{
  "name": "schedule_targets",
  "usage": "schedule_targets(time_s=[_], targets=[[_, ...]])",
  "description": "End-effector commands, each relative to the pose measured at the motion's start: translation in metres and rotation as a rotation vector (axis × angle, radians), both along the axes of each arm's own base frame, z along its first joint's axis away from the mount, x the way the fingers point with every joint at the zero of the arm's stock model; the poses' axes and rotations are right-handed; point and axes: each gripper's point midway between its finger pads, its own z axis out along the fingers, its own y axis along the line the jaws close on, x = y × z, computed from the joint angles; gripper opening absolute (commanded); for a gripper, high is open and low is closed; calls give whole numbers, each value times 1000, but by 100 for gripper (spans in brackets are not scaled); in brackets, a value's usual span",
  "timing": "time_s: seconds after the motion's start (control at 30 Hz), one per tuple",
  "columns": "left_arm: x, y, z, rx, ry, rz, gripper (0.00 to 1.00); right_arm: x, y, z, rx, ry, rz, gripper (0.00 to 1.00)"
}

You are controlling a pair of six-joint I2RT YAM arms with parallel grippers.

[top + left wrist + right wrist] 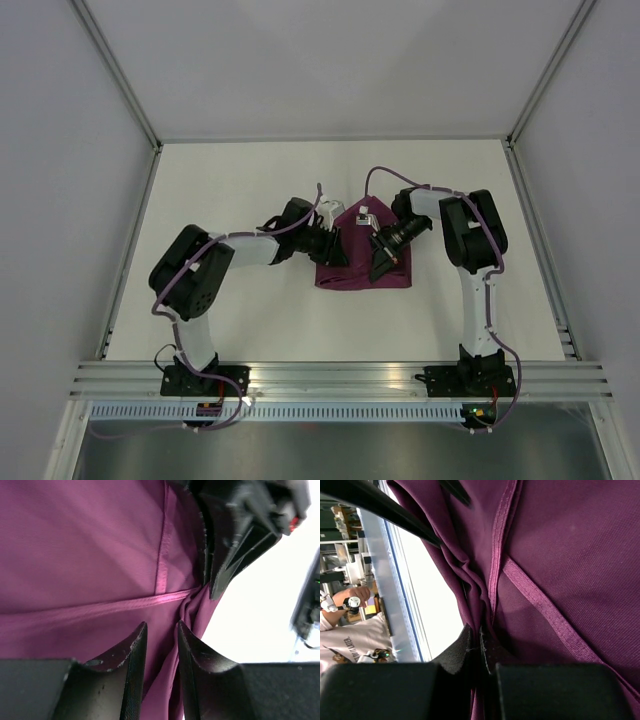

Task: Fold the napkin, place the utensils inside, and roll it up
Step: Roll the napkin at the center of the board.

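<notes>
The plum-purple napkin (350,278) lies bunched and folded in the middle of the table, its hemmed edges (162,555) crossing in the wrist views. My left gripper (337,250) is at its left edge. Its jaws (162,625) stand slightly apart, and a loose fold of cloth runs through the gap. My right gripper (381,268) reaches over the napkin from the right and is shut (476,628) on a gathered pleat of cloth (470,575). The right gripper's fingers (235,545) show just to the right of the left gripper's fingers. The utensils are hidden.
The white table (250,180) is boxed in by pale walls, with metal posts at the back corners. An aluminium rail (340,375) runs along the near edge by both arm bases. Beyond that edge a person in a white shirt (345,625) shows in the right wrist view.
</notes>
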Motion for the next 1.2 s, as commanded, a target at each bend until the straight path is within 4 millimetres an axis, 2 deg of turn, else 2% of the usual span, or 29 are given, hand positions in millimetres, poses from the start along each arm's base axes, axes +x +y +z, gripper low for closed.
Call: schedule_targets(time_s=[0.0, 0.07, 0.1, 0.13, 0.17, 0.23, 0.33, 0.5, 0.63, 0.73, 0.93, 1.17], targets=[[33, 5, 50, -28, -327, 73, 36, 15, -26, -58, -161, -139, 104, 1], [31, 16, 62, 15, -482, 83, 36, 16, -26, -59, -163, -132, 103, 0], [26, 10, 71, 7, -563, 72, 36, 16, -27, -60, -166, -128, 104, 0], [19, 16, 65, 44, -635, 47, 39, 16, -27, -59, -166, -126, 104, 0], [20, 18, 78, 49, -708, 61, 40, 17, -26, -60, -166, -123, 105, 0], [7, 11, 82, 62, -803, 13, 48, 17, -27, -61, -168, -122, 104, 0], [-2, 1, 83, 125, -894, -39, 49, 17, -28, -61, -169, -111, 101, 0], [-29, -32, 68, 200, -1026, -179, 54, 18, -29, -62, -169, -98, 100, 0], [-32, -45, 42, 276, -1079, -274, 56, 19, -31, -63, -172, -92, 98, 0], [-36, -54, 36, 294, -1115, -319, 59, 20, -31, -64, -174, -89, 96, 0], [-30, -48, 12, 392, -1150, -353, 62, 19, -32, -65, -173, -79, 96, 0], [-34, -34, -17, 481, -1123, -443, 63, 19, -34, -65, -167, -62, 98, 0]])
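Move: The left hand is partly open above the napkin. The stretch of rolled near edge it goes for lies about 5 cm back, 5 cm to its right and 2 cm below. The right gripper's closed tips, pinching that roll, are some 8 cm to the left hand's right and 3 cm back, a couple of centimetres lower. From the right hand, that stretch is roughly 3 cm left and 2 cm back, nearly level. The right hand keeps its pinch on the napkin's rolled near edge, almost still, while the left hand rises about 6 cm, arcs back and to the right over the edge, and sinks again beside the right gripper. On the way the left wrist rolls some 60 degrees, clockwise looking along its fingers, and the fingers open further to straddle the edge, one on the cloth side, one on the table side. ##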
